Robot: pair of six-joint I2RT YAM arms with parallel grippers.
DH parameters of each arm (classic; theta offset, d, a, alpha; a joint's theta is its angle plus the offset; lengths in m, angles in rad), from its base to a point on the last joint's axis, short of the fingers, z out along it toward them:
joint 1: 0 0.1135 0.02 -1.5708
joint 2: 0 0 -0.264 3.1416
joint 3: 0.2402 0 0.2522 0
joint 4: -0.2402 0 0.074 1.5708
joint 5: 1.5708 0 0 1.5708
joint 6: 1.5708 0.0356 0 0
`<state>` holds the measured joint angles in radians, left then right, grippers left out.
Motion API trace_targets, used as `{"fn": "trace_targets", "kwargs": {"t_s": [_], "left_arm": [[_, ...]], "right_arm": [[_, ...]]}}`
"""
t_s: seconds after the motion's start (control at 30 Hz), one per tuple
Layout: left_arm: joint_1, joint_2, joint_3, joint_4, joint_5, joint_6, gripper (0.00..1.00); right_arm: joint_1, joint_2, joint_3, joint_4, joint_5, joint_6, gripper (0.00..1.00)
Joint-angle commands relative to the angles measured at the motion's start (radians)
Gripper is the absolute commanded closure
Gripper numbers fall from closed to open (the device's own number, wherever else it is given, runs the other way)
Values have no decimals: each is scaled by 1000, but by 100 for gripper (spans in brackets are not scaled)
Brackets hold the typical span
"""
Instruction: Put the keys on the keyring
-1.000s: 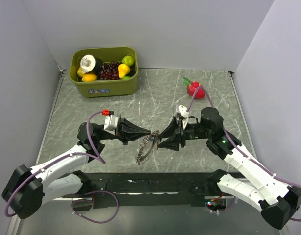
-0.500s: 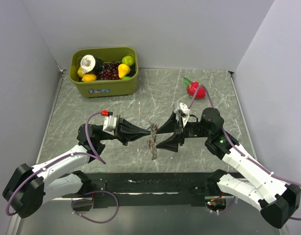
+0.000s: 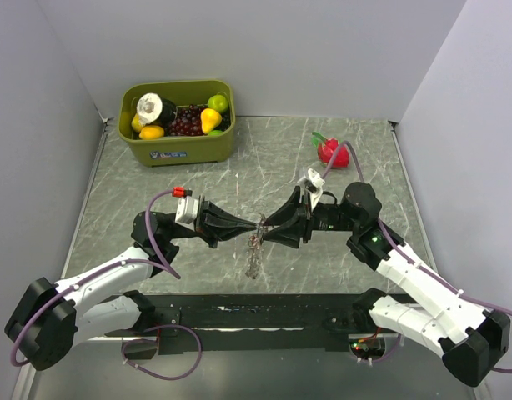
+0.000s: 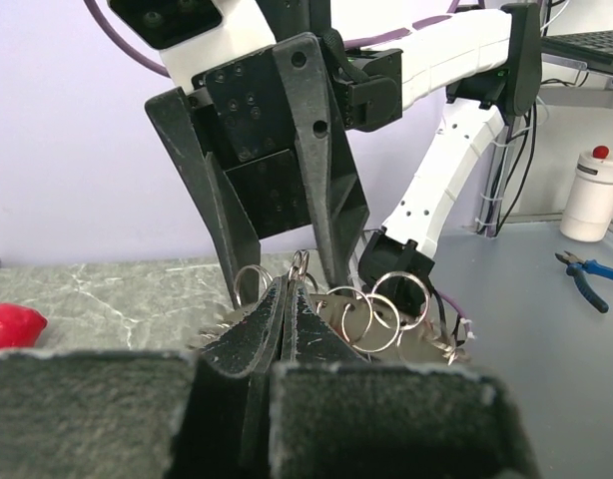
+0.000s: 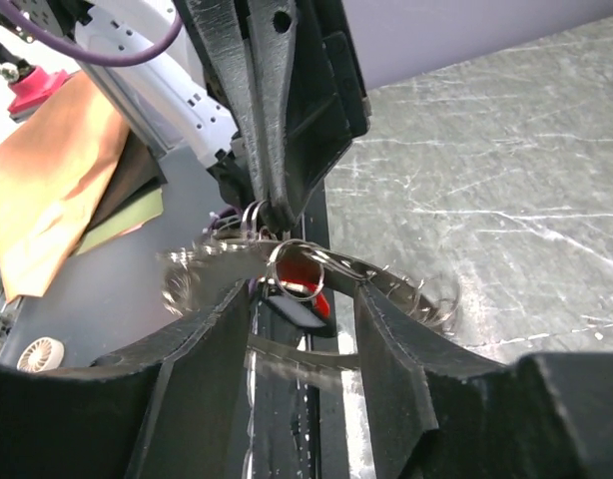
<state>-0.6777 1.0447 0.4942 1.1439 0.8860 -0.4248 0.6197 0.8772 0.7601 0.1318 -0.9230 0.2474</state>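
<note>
The keyring (image 3: 254,248), a large wire ring carrying several small split rings and keys, hangs above the table's middle between the two grippers. My left gripper (image 3: 256,223) is shut on a small ring at its top (image 4: 299,267), pads pressed together (image 4: 290,284). More rings and a pale flat key (image 4: 361,321) bunch just behind. My right gripper (image 3: 271,227) faces it tip to tip. Its fingers stand apart (image 5: 302,294) with the large ring's wire (image 5: 336,261) spanning both tips. Something red at the table's edge shows behind them. The keys are blurred.
A green bin (image 3: 177,148) of toy fruit stands at the back left. A red toy fruit (image 3: 333,152) lies at the back right. A black rail (image 3: 264,312) runs along the near edge under the hanging ring.
The right jaws spread wide half a second ago and have narrowed again. The ring swung from a tilted, open-faced pose to hanging edge-on under the tips. The left grip held.
</note>
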Motion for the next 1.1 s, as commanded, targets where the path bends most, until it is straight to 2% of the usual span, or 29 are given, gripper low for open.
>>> {"fn": "trace_targets", "kwargs": {"t_s": [0.0, 0.03, 0.13, 0.17, 0.27, 0.37, 0.93, 1.07], "left_arm": [[-3, -5, 4, 99, -2, -17, 99], [-3, -6, 1, 100, -2, -17, 99], [-3, -11, -2, 102, -9, -12, 99], [-3, -9, -3, 103, -9, -12, 99], [-3, -5, -3, 114, -5, -19, 99], [-3, -3, -6, 123, -4, -25, 99], [-2, -40, -13, 126, -13, -11, 99], [-2, -48, -16, 102, -19, 1, 99]], "right_arm": [[6, 11, 13, 66, 29, 30, 50], [8, 16, 18, 62, 24, 29, 51], [6, 46, 42, 34, -3, 18, 67], [8, 57, 50, 29, -4, 18, 75], [8, 68, 50, 37, -14, 26, 93], [8, 77, 51, 34, -28, 26, 100], [8, 108, 41, -53, -69, -45, 100], [8, 71, 38, -61, -73, -56, 100]]}}
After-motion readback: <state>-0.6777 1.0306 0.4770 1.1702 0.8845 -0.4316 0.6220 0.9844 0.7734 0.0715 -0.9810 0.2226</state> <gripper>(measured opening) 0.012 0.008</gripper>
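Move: The keyring, still pinched by a loop in the left gripper, hangs with its middle about 3 cm left of the right hand, some 2 cm back and 4 cm below. The left fingertips are about 3 cm left of the right hand, roughly 1 cm back and 1 cm above; the red key is about 3 cm left, level fore and aft, 3 cm down. From the left hand, the keyring's middle is 2 cm back, 0 cm sideways and 4 cm down. The right hand shuts its half-open fingers at the keyring's small loops and sinks about 3 cm, tilting slightly. ##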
